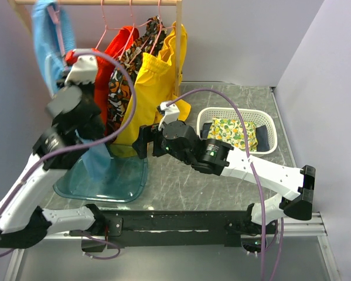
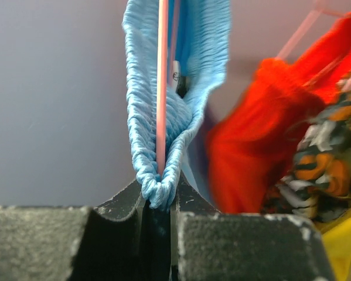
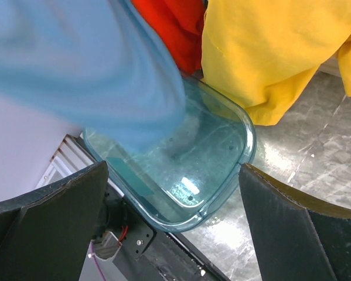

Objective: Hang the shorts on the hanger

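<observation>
The light blue shorts [image 1: 46, 41] hang at the rail's left end, and their lower part [image 1: 98, 161] drops behind my left arm. The thin pink hanger [image 1: 58, 26] runs through them. In the left wrist view my left gripper [image 2: 159, 196] is shut on the gathered waistband of the shorts [image 2: 146, 117], with the pink hanger wire [image 2: 162, 88] running down into the same pinch. My right gripper [image 1: 141, 140] stands open well above the table, facing left. In its own view, the right gripper [image 3: 172, 199] holds nothing, and the shorts [image 3: 75, 64] hang blurred just above it.
On the wooden rail [image 1: 105, 2] hang orange-red shorts [image 1: 119, 52], a patterned cloth [image 1: 131, 67] and yellow shorts [image 1: 152, 88]. A blue-green translucent tray [image 1: 113, 181] lies under the shorts. A white basket [image 1: 269, 126] at the right holds a yellow-green cloth [image 1: 231, 133].
</observation>
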Controlling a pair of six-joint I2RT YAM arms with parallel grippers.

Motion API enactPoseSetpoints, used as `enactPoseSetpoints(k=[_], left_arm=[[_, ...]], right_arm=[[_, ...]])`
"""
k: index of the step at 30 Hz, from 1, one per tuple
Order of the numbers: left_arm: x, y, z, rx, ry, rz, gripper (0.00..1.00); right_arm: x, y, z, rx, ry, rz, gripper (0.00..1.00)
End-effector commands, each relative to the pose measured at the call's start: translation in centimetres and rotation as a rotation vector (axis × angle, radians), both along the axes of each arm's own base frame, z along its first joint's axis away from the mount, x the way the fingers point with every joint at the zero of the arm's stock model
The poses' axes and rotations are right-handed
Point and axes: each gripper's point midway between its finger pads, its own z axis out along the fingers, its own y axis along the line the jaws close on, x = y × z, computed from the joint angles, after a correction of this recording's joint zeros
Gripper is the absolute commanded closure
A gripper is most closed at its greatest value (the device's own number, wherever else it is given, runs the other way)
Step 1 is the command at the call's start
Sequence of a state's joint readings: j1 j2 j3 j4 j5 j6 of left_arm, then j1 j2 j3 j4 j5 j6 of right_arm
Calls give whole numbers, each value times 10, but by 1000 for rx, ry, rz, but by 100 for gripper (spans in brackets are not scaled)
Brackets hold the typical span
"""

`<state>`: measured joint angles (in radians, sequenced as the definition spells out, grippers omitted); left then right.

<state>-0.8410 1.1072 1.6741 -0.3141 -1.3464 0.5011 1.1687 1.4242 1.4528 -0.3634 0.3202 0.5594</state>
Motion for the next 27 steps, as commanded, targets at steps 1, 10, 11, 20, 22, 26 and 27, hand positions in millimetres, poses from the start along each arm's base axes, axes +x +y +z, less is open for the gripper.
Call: enactPoseSetpoints(k=[1,10,11,20,22,26,27], left_arm=[[19,-25,15,-210,-95,-287,99],[19,-25,13,-354,-146,-465,99],[18,-24,10,-373,-142,-469,99],[9,-45,-8,-421,-95,-619,99],[14,-43,-12,-420,-95,-605,99],[33,-30,-25,-422,-64,-568,99],[38,-33,-29,-430,-52,-594,99]], right_arm=[[2,-5,18,15,-28,-6,0],[-1,-12,13,-5,-31,0,0],[-1,-12,12,-8,-29,-2,0],[-3,-15,6,-22,-17,3,0],[-3,-14,6,-23,-16,6,0],[-3,-13,6,-31,-13,11,0],[-4,-12,5,-35,-11,14,0]])
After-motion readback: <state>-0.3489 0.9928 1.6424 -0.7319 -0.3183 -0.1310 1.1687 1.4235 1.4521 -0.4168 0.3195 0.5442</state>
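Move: The left hand, already pinching the blue shorts and their hanger, has the empty stretch of rail about 22 cm ahead, straight on and some 12 cm higher. From the left hand, the orange shorts hang about 18 cm ahead, 8 cm right and 14 cm lower; the patterned shorts are 18 cm ahead, 16 cm right, equally low. From the idle right hand, that rail stretch is some 26 cm ahead, 22 cm left and 30 cm up. The left hand, still pinching the shorts, sinks about 5 cm and rightward before the rail, turning some 30 degrees clockwise. ##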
